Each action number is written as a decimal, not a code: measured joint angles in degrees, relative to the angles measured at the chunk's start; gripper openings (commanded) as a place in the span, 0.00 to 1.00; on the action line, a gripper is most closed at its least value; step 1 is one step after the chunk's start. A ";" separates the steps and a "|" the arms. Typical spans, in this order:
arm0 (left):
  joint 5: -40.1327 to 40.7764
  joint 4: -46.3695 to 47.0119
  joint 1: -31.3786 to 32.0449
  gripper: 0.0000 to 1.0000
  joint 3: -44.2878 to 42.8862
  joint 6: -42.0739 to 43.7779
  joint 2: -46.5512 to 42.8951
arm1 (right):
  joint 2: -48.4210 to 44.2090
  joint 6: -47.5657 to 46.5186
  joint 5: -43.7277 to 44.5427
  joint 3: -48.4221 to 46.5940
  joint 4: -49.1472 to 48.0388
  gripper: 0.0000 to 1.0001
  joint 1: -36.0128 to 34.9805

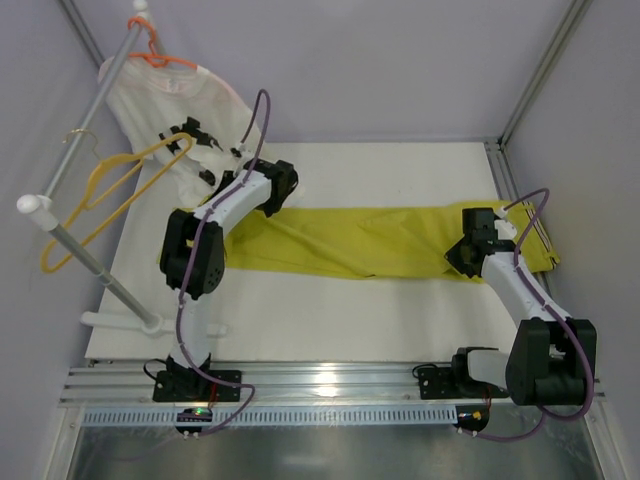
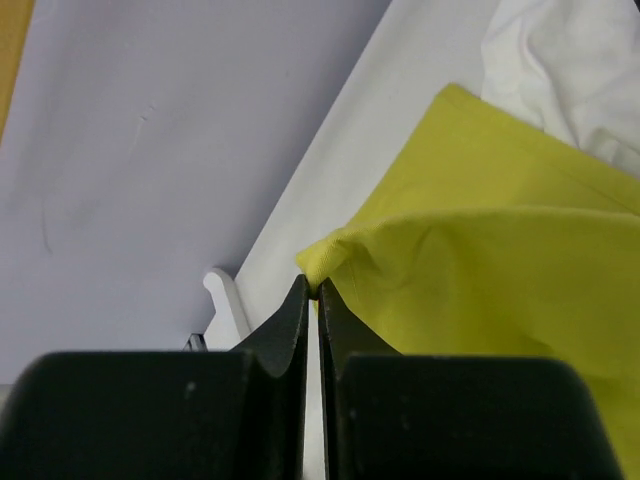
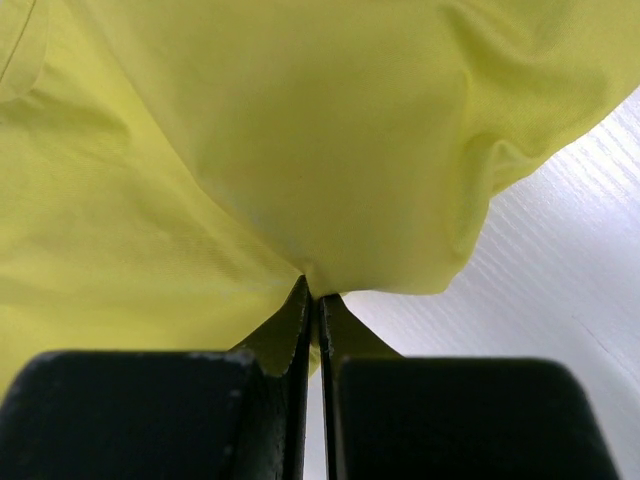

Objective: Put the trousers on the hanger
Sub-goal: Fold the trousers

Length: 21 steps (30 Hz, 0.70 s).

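Note:
The yellow-green trousers (image 1: pixel 370 240) lie stretched left to right across the white table. My left gripper (image 2: pixel 317 290) is shut on a pinched fold at the left end of the trousers (image 2: pixel 480 270). At the right end, my right gripper (image 3: pixel 316 292) is shut on a raised fold of the trousers (image 3: pixel 300 150). The yellow hanger (image 1: pixel 110 190) hangs by its metal hook from the rail at the left, apart from the cloth. In the top view the left gripper (image 1: pixel 285 185) and the right gripper (image 1: pixel 462 252) sit at opposite ends of the cloth.
A white T-shirt with black print (image 1: pixel 190 105) hangs on an orange hanger (image 1: pixel 160 57) from the grey rail (image 1: pixel 80 140). The rail stand's white foot (image 1: pixel 130 320) rests at the table's left edge. A metal frame post (image 1: pixel 540 75) rises at the back right.

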State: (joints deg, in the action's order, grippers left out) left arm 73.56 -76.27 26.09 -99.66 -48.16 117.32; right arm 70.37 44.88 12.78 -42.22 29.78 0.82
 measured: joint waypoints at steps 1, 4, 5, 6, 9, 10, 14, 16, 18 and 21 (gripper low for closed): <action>1.68 0.09 -0.26 0.01 -1.29 -0.50 1.97 | -0.04 0.00 -0.15 0.07 -0.09 0.04 0.00; 4.00 -0.20 -1.75 0.01 -1.79 -1.42 4.79 | -0.50 -0.02 -0.48 0.13 -0.26 0.04 0.02; 4.42 -0.33 -2.40 0.01 -1.81 -1.55 5.35 | -0.66 -0.04 -0.55 0.13 -0.28 0.04 0.04; 4.87 -0.50 -3.43 0.02 -2.01 -1.68 5.95 | -0.76 -0.07 -0.63 0.13 -0.33 0.04 0.04; 5.46 -0.90 -6.38 0.08 -3.76 -1.90 7.43 | -0.79 -0.17 -1.01 0.13 -0.44 0.04 0.04; 5.51 -0.94 -7.39 0.11 -4.90 -1.81 7.93 | -0.79 -0.20 -1.16 0.13 -0.48 0.04 0.04; 5.70 -1.36 -9.75 0.48 -10.99 -0.70 9.09 | -0.81 -0.24 -1.57 0.13 -0.68 0.04 0.04; 5.86 -1.20 -9.75 0.54 -14.51 0.59 9.22 | -0.87 -0.22 -1.77 0.13 -0.70 0.04 0.04; 5.73 -1.14 -9.31 0.57 -17.35 2.03 9.16 | -1.01 -0.24 -1.97 0.13 -0.83 0.04 0.04; 3.96 -0.85 -7.93 0.62 -17.62 4.76 8.46 | -1.03 -0.24 -2.38 0.13 -1.07 0.04 0.04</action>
State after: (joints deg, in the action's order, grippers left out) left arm 77.52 -77.12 18.15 -117.27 -43.40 125.78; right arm 69.34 44.64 10.39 -42.09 28.71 0.86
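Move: The left hand, still pinching a flap of the trousers, is about to lay it over their left end; the far corner there lies about 7 cm to its left, 2 cm ahead and 17 cm below. The yellow hanger hangs some 17 cm to this hand's left, level with it and about 8 cm higher, and the hanging shirt is roughly 15 cm straight ahead. From the right hand, that corner is about 66 cm left, 13 cm ahead and 6 cm lower. The left fingers keep their pinch on the trouser flap as the hand swings left about 6 cm over the trousers' left end, easing forward and dipping slightly. They then open and let go while the hand lifts about 4 cm, pushes on a little forward and finally drifts back right. The right hand stays almost in place, still holding the trousers. ##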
